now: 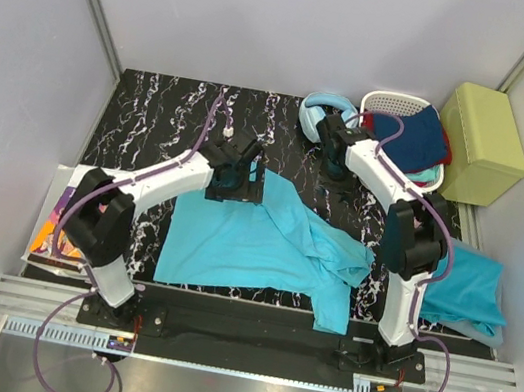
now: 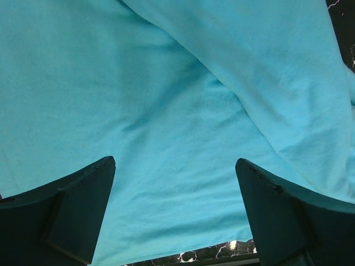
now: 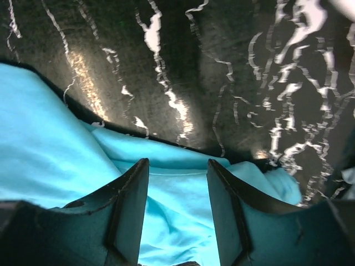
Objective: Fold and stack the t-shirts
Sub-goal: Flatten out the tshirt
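One turquoise t-shirt [image 1: 253,245] lies spread and wrinkled on the black marbled table [image 1: 164,118]. Folded t-shirts lie stacked at the table's right edge. My left gripper [image 1: 237,180] hovers over the spread shirt's far left corner. In the left wrist view this gripper [image 2: 175,160] stands wide open with flat cloth [image 2: 183,83] under it and the shirt's edge low in the frame. My right gripper [image 1: 336,168] is at the shirt's far right part. In the right wrist view it [image 3: 177,162] is open, with folds of cloth [image 3: 55,160] below and between its fingers, none pinched.
A white basket [image 1: 396,104] holding dark blue and red clothes stands at the back right, beside pale blue headphones [image 1: 315,114] and a yellow-green box [image 1: 484,144]. A printed paper [image 1: 59,221] lies at the left table edge. Grey walls enclose three sides.
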`<action>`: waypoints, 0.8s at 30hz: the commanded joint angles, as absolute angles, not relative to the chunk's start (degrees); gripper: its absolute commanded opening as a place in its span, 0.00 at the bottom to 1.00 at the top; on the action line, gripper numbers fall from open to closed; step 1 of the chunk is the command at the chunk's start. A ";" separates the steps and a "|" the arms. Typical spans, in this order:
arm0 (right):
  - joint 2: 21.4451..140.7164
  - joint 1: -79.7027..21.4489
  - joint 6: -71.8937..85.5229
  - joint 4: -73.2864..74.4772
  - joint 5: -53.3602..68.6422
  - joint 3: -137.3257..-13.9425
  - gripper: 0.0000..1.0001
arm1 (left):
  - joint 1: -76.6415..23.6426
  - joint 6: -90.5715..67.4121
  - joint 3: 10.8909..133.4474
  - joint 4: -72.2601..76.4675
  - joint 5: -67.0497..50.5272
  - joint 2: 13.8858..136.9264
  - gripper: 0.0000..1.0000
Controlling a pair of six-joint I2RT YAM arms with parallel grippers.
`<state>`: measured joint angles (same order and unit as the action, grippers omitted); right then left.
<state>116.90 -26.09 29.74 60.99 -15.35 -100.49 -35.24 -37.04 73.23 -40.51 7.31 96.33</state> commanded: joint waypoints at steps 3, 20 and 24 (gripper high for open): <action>112.00 -26.45 28.91 53.01 -8.18 -93.53 0.52 | -35.07 -37.62 78.30 -39.90 11.33 101.24 0.96; 99.58 -26.98 30.15 50.27 -6.24 -88.42 0.51 | -18.38 -36.21 111.72 -52.21 17.93 121.38 0.94; 99.58 -26.89 30.15 50.45 -6.77 -89.21 0.51 | -15.82 -36.82 108.20 -51.59 16.62 121.99 0.93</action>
<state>100.57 -26.30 29.82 50.78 -7.31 -87.81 -17.61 -36.91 110.21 -49.74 15.94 121.05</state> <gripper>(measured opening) 0.516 0.937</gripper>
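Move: The t-shirt lies spread below both hands, some 7 cm down, its middle about 11 cm back and 6 cm right of the left hand, and about 16 cm back and 16 cm left of the right. Its crumpled right end is about 17 cm back and 5 cm right of the right hand. From that same hand the headphones sit some 14 cm ahead and 4 cm left, the laundry basket about 12 cm ahead and 14 cm right. Over the t-shirt's far part the left hand, fingers wide open, dips slightly and sweeps about 18 cm forward past the cloth's far edge, rising, then swings left and starts down, turning some 20 degrees counter-clockwise. The right hand, half open throughout, sinks and draws back about 3 cm each, then rises some 8 cm, tilting its left side up, and stops. ##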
